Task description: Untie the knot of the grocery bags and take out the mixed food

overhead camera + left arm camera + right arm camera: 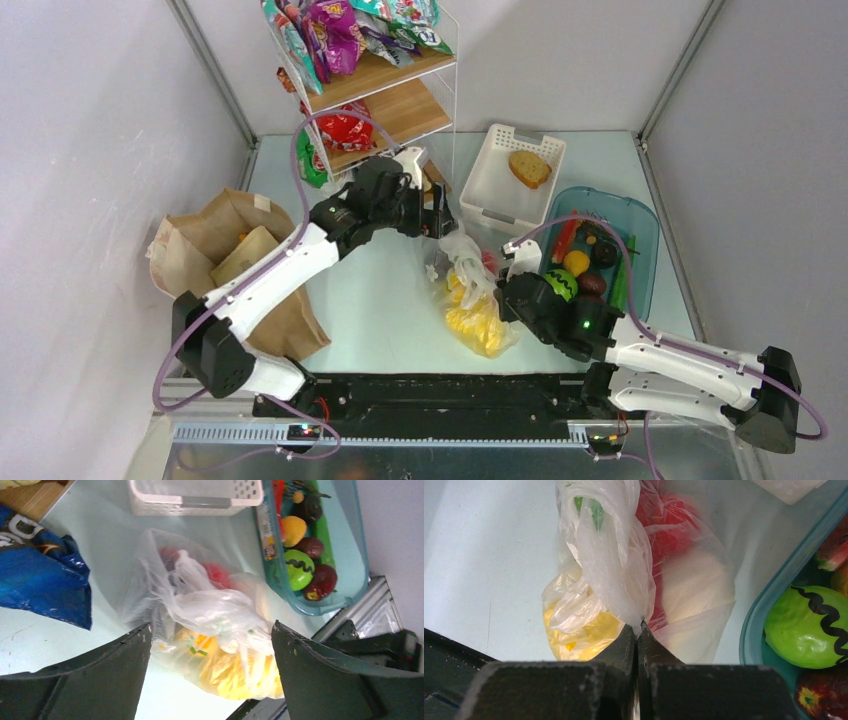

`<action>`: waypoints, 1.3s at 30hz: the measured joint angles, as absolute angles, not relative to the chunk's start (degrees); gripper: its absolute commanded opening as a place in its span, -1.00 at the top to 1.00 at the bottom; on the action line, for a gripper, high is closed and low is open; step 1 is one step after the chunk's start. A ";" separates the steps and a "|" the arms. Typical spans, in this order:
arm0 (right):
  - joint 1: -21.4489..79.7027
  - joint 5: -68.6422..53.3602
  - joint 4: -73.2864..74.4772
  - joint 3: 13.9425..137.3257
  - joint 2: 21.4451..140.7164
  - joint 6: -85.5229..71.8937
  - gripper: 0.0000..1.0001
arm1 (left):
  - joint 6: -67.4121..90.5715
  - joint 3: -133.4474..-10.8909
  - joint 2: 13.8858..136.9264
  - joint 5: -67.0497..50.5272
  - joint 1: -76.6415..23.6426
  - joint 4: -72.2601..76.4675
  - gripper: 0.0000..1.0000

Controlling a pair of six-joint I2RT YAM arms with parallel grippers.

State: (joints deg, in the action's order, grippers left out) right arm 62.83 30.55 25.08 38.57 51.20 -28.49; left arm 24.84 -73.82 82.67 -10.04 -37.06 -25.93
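Note:
The clear plastic grocery bag [478, 300] lies mid-table with yellow food [478, 325] and a red item [488, 262] inside. My right gripper [639, 627] is shut on a bunched strip of the plastic bag [609, 560], pinching film between its tips. Yellow food [579, 630] and a red piece [669, 535] show through it. My left gripper [210, 630] hangs open above the plastic bag [210, 605], nothing between its fingers. The brown paper bag [225, 250] lies at the left, under my left arm.
A blue-tinted tub [642, 250] of toy fruit stands right of the bag, close to my right gripper [500, 290]. A white basket [497, 180] with a bread slice [529, 168] sits behind. A wire shelf rack [400, 100] with snack packets stands at the back by my left gripper [447, 222].

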 measured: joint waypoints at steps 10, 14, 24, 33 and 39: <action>62.76 30.13 25.02 38.57 50.78 -28.47 1.00 | 23.38 -74.50 86.91 -9.02 -42.68 -29.47 -0.87; 62.74 29.89 25.02 38.57 50.57 -28.47 1.00 | 22.41 -74.50 89.14 -7.33 -42.68 -32.40 -0.88; 62.72 29.50 25.02 38.57 50.61 -28.47 1.00 | 22.44 -75.79 92.58 -7.99 -42.70 -33.28 -0.86; 62.72 28.97 24.45 38.57 52.01 -28.47 1.00 | 23.40 -75.75 92.58 -12.73 -42.70 -30.46 -0.40; 62.72 28.58 24.16 38.57 52.31 -28.47 1.00 | 24.34 -75.70 92.60 -15.42 -42.70 -28.75 -0.11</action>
State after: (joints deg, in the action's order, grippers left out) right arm 62.72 28.58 24.16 38.57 52.31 -28.47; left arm 24.34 -75.70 92.60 -15.42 -42.70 -28.75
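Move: The loose white bunch of the knotted grocery bag lies from the left gripper about 3 cm back, 6 cm to its right and 9 cm below. Yellow food sits in the bag some 12 cm back, 7 cm right and 18 cm down. The white basket is about 19 cm ahead, 15 cm right and 17 cm below; the blue chip bag about 11 cm ahead, 15 cm left, equally low. From the right gripper the bunch is 8 cm ahead, 6 cm left and slightly lower. Bring the open left gripper down onto the white bunch: a quick hop up and back, then about 9 cm down while the wrist rolls, left side up, and tips nose-down. Next ease right 2–3 cm, undo most of the roll, turn slightly clockwise and let the fingers start closing around the bunch, stopping part-open. Keep the right fingers shut on the bag. ##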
